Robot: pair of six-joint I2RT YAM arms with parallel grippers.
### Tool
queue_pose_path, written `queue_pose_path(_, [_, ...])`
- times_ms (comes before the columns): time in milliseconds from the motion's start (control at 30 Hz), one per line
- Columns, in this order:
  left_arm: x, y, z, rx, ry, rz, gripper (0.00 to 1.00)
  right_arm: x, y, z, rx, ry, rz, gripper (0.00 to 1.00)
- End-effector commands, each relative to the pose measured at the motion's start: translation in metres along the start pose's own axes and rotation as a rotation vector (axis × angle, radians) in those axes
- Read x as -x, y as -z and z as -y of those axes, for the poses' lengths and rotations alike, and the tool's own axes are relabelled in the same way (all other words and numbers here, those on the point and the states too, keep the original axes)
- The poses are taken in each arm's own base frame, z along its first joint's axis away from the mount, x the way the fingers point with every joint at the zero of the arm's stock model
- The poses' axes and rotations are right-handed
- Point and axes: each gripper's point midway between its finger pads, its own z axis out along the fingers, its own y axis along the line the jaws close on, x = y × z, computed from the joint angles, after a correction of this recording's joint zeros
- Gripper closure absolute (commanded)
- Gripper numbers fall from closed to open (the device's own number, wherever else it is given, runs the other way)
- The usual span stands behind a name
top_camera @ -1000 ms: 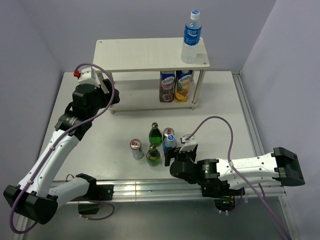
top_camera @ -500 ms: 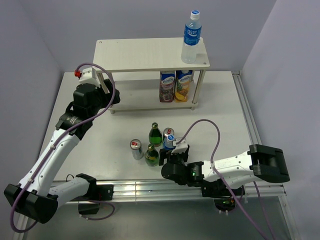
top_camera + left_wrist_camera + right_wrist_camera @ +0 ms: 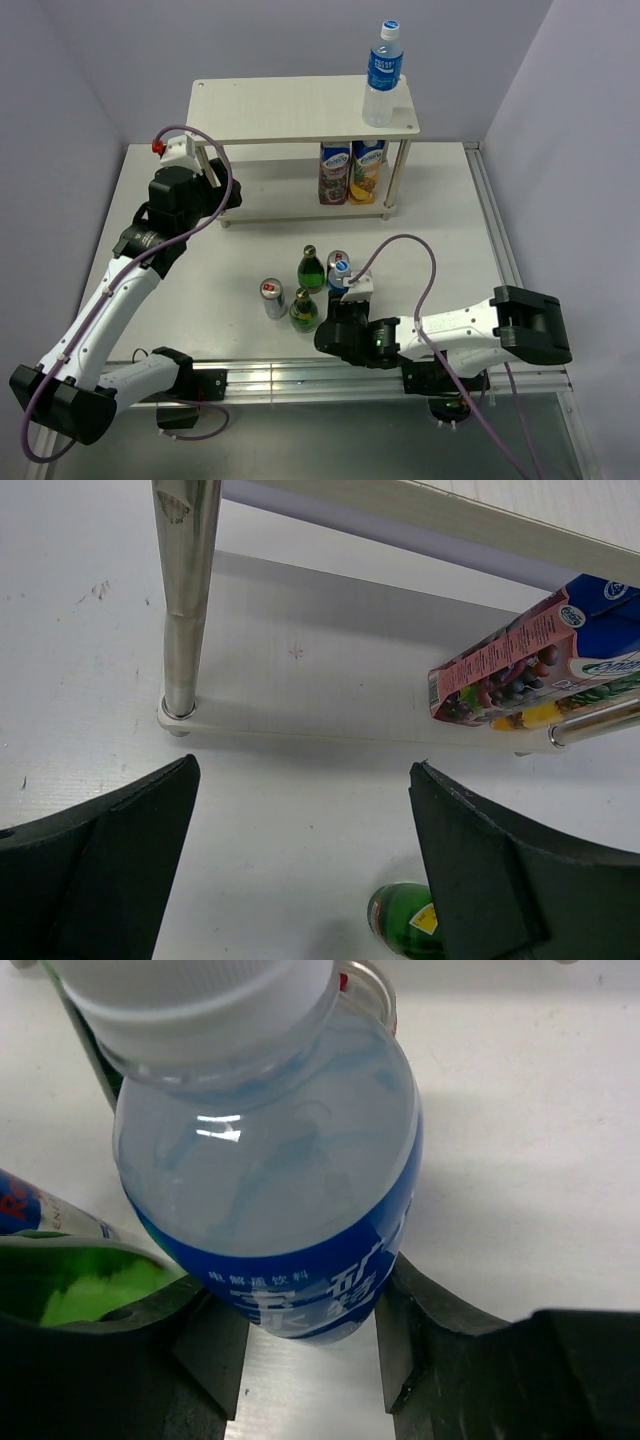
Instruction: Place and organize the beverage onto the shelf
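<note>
A small water bottle [image 3: 270,1180] with a blue label and a white cap stands on the table among the other drinks. My right gripper [image 3: 310,1345] is shut on its lower body, one pad on each side. From above its blue-topped cap [image 3: 341,269] shows just ahead of the right gripper [image 3: 341,298]. The shelf [image 3: 290,110] stands at the back of the table. It carries a taller water bottle [image 3: 382,80] on its top board and two juice cartons [image 3: 350,172] on its lower board. My left gripper [image 3: 300,880] is open and empty, beside the shelf's front left leg [image 3: 187,600].
Two green bottles [image 3: 311,268] [image 3: 304,310] and a can [image 3: 273,297] stand just left of the held bottle. Another can [image 3: 337,258] is right behind it. The nearer green bottle [image 3: 70,1290] sits against my right gripper's left finger. A metal rail [image 3: 300,375] runs along the table's near edge.
My right arm slid left up to the small water bottle, and its jaws went from open to shut on the bottle. The left arm stayed put.
</note>
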Motion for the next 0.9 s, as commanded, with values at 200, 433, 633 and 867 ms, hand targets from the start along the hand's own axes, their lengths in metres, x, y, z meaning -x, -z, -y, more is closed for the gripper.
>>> queue_pose_path(200, [0.016, 0.008, 0.006, -0.024, -0.001, 0.036, 0.07, 0.216, 0.061, 0.020, -0.073, -0.214, 0.230, 1.00])
queue_pose_path(433, [0.020, 0.012, 0.007, -0.028, 0.002, 0.050, 0.07, 0.323, 0.074, 0.001, 0.080, -0.154, 0.329, 1.00])
queue_pose_path(633, [0.022, 0.015, 0.004, -0.022, 0.004, 0.063, 0.07, 0.400, 0.046, -0.013, 0.089, -0.107, 0.439, 1.00])
queue_pose_path(867, [0.022, 0.016, 0.006, -0.031, 0.004, 0.060, 0.07, 0.491, 0.006, -0.013, 0.038, -0.077, 0.516, 1.00])
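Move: The right hand already grips the water bottle; the open spot it is headed for on the top shelf is about 30 cm ahead, barely 1 cm to the left and some 22 cm up. The bottle already placed there stands about 8 cm to the right of that spot, level with it front to back. Around the hand, a can sits 6 cm ahead with no sideways offset, and two green bottles lie about 8 cm left, one 3 cm back, the other 5 cm ahead. From the left hand the spot is roughly 14 cm ahead, 22 cm right, about level. Keeping its pinch around the water bottle's label, the right hand hoists it fast and almost straight up from beside the can and green bottles, some 40 cm in all. Well into the climb it also swings forward about 15 cm towards the top shelf, to the left of the bottle standing there, while the wrist tips up about 20 degrees. ##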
